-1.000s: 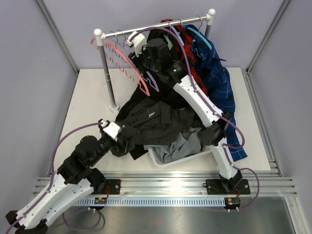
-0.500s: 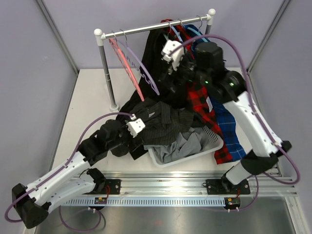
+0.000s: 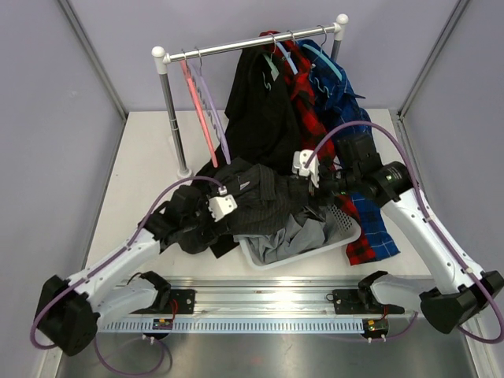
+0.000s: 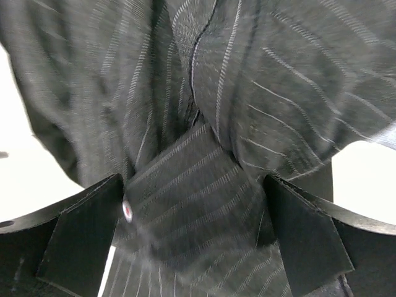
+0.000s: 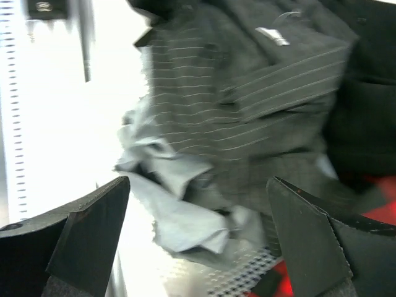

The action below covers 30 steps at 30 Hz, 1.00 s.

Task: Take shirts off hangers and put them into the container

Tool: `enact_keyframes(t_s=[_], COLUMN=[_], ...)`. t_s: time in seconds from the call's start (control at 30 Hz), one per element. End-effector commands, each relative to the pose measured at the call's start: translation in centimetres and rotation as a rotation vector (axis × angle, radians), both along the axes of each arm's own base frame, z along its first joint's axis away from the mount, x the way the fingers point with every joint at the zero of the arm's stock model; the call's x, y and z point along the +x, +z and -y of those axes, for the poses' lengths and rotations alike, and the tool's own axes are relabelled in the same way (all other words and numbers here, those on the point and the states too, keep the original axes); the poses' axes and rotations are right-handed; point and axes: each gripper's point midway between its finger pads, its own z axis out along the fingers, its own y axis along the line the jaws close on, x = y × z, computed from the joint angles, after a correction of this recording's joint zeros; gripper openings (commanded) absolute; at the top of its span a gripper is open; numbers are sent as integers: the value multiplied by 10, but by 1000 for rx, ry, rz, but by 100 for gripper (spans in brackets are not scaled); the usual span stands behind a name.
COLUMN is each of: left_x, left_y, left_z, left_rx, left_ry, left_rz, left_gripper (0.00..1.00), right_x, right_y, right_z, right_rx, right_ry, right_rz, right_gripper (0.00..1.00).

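A dark striped shirt (image 3: 260,193) lies off its hanger, draped over the white mesh container (image 3: 340,222) and the table, on top of a grey shirt (image 3: 287,236). My left gripper (image 3: 235,216) is open, and in the left wrist view (image 4: 195,229) a fold of that dark shirt (image 4: 247,93) sits loose between the fingers (image 4: 86,238). My right gripper (image 3: 303,195) hovers open over the container, above the grey shirt (image 5: 185,216) and mesh (image 5: 247,278). A black shirt (image 3: 264,118), a red plaid shirt (image 3: 307,110) and a blue plaid shirt (image 3: 346,118) hang on the rail.
The white-and-steel rail (image 3: 244,43) crosses the back, its left post (image 3: 175,126) standing on the table. Bare pink (image 3: 201,110) and purple (image 3: 214,118) hangers hang at its left end. The plaid shirts' hems trail to the table right of the container.
My right arm swung from the bare hangers at the rail's left down to over the container, and its jaws opened. The pink and purple hangers swung back to hang. My left arm reached further into the dark shirt.
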Motion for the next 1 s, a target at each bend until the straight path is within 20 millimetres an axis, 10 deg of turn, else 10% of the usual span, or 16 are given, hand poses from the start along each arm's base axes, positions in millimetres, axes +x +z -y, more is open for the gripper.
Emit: enact_keyframes(t_s=[0.0,0.27,0.43,0.5,0.7,0.97], left_x=[19,33,43,42,27,-57], left_y=[3,-31,-28,-22,63,164], left_z=[22,28,17,11,-4,-10], left_rx=[-77,-86,-59,-46,-214,-559], left_ry=[-81,-80,0,27,161,54], left_rz=[-15,-103,-68,-55,96,273], left_gripper=[99,86,10,0,0,0], right_x=[-33,-44,-46,-47,-54,-69], right_y=[21,17,16,17,6,13], right_z=[2,16,17,19,28,15], right_rx=[101,121,125,121,53,100], right_ry=[106,79,76,70,107,289], right_rz=[53,64,63,67,67,52], right_gripper=[99,99,99,99,99,99])
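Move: Just below the left hand's open fingers, some 6 cm down and 2 cm ahead, 1 cm to the right, lies a bunched fold of the striped dark shirt. The container's middle stands about 28 cm to that hand's right, level with it and 6 cm lower; the grey shirt inside it is some 24 cm right and 2 cm back. From the right hand the fold lies roughly 28 cm left, 2 cm ahead and 21 cm down. Sinking about 5 cm and easing slightly forward, the left hand shuts its open fingers on the striped shirt's fold, then pulls the pinched cloth up by nearly 20 cm while drawing back some 5 cm and tipping its fingers up. The open right hand backs off about 6 cm, drifting right, above the container. ##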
